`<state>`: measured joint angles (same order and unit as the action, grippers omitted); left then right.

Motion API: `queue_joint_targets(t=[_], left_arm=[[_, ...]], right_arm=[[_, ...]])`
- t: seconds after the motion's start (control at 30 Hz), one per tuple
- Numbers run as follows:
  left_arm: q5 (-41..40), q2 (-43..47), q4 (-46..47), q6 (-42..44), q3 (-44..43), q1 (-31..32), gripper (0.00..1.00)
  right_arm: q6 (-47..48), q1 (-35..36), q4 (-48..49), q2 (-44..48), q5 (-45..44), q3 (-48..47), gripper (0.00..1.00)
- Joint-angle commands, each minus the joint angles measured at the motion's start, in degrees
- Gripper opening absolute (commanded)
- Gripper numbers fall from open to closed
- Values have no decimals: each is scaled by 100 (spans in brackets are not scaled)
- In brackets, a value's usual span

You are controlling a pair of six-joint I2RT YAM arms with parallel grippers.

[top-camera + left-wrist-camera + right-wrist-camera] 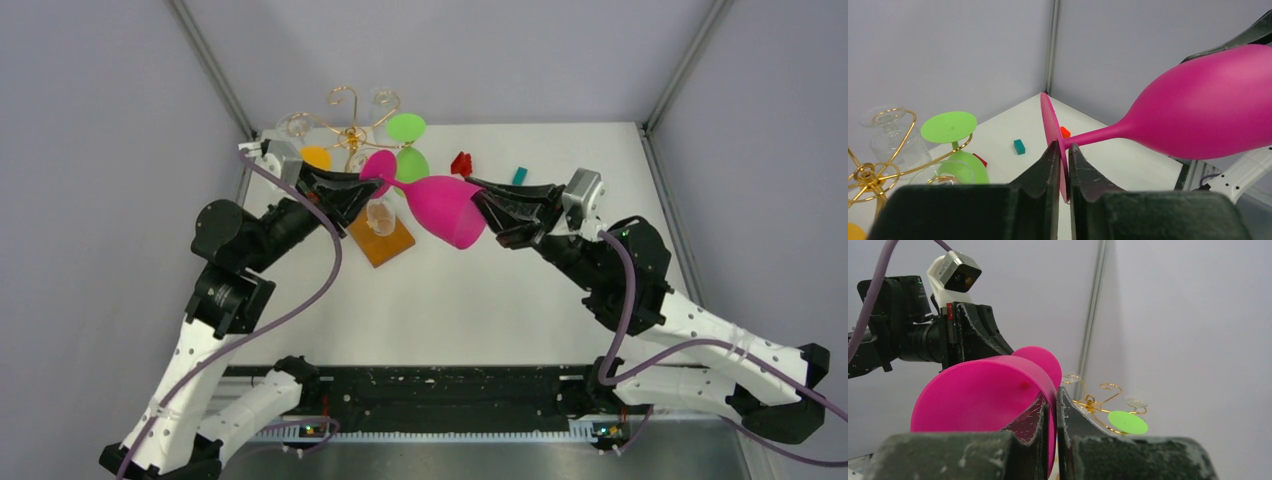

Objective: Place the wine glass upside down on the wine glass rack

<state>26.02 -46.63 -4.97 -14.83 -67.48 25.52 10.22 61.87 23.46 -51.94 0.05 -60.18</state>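
A magenta wine glass (445, 208) hangs on its side in mid-air between my two grippers, foot to the left, bowl to the right. My left gripper (372, 188) is pinched on the thin edge of its round foot (1050, 120), one finger on each face. On the other side, my right gripper (480, 205) is shut on the bowl's rim (1048, 385), with one finger inside the bowl. The wine glass rack (350, 125), gold wire scrolls on an orange-brown wooden base (385, 245), stands just behind the left gripper. It also shows as the rack (868, 170) and the rack (1093, 402).
A green glass and clear glasses (297, 125) hang upside down on the rack, and an orange foot (316, 158) shows at its left. A clear glass (380, 215) stands over the base. A red block (461, 163) and a teal block (519, 175) lie behind.
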Motion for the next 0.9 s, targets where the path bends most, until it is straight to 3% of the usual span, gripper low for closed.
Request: queue_joint_targets(t=[0.0,0.1,0.2,0.47,0.7,0.87], left_arm=[[-219,36,161,162,-48,23,2],[-230,22,138,160,-45,23,0],[-356,18,128,202,-70,30,0],[-1278,20,12,264,-245,24,0],[-1536,324,73,128,-183,24,0],[-1469,650,75,31,-156,17,0]], right_arm=[[-248,82,115,98,340,-205,0],[-248,80,177,159,353,-131,0],[-236,82,200,267,414,-30,7],[-313,85,76,990,-276,471,34],[-229,80,-326,1787,-1351,1354,37],[-201,69,-977,1481,-1883,1881,38]])
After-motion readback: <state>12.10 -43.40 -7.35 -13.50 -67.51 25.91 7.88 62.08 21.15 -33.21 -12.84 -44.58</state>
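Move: The left hand has the foot of the pink wine glass between its almost shut fingers; the glass's middle lies some 7 cm to its right and 4 cm back, level with it. From the right hand, still pinching the rim, that middle is about 8 cm left, 1 cm ahead and 4 cm lower. The rack's hub stands roughly 30 cm ahead of the left hand, 8 cm left and 17 cm below, the hanging green glass 32 cm ahead and 4 cm right, 25 cm down. First nearly in place, the left hand shuts its fingers on the foot of the pink glass, while the right opens, lets go of the rim, draws back 2 cm, then leaves about 8 cm right and at last 5 cm down. Now bearing the glass alone, the left goes forward some 2.5 cm while shifting left, then eases back a little, ending almost 4 cm left and turned some 13 degrees counter-clockwise. ##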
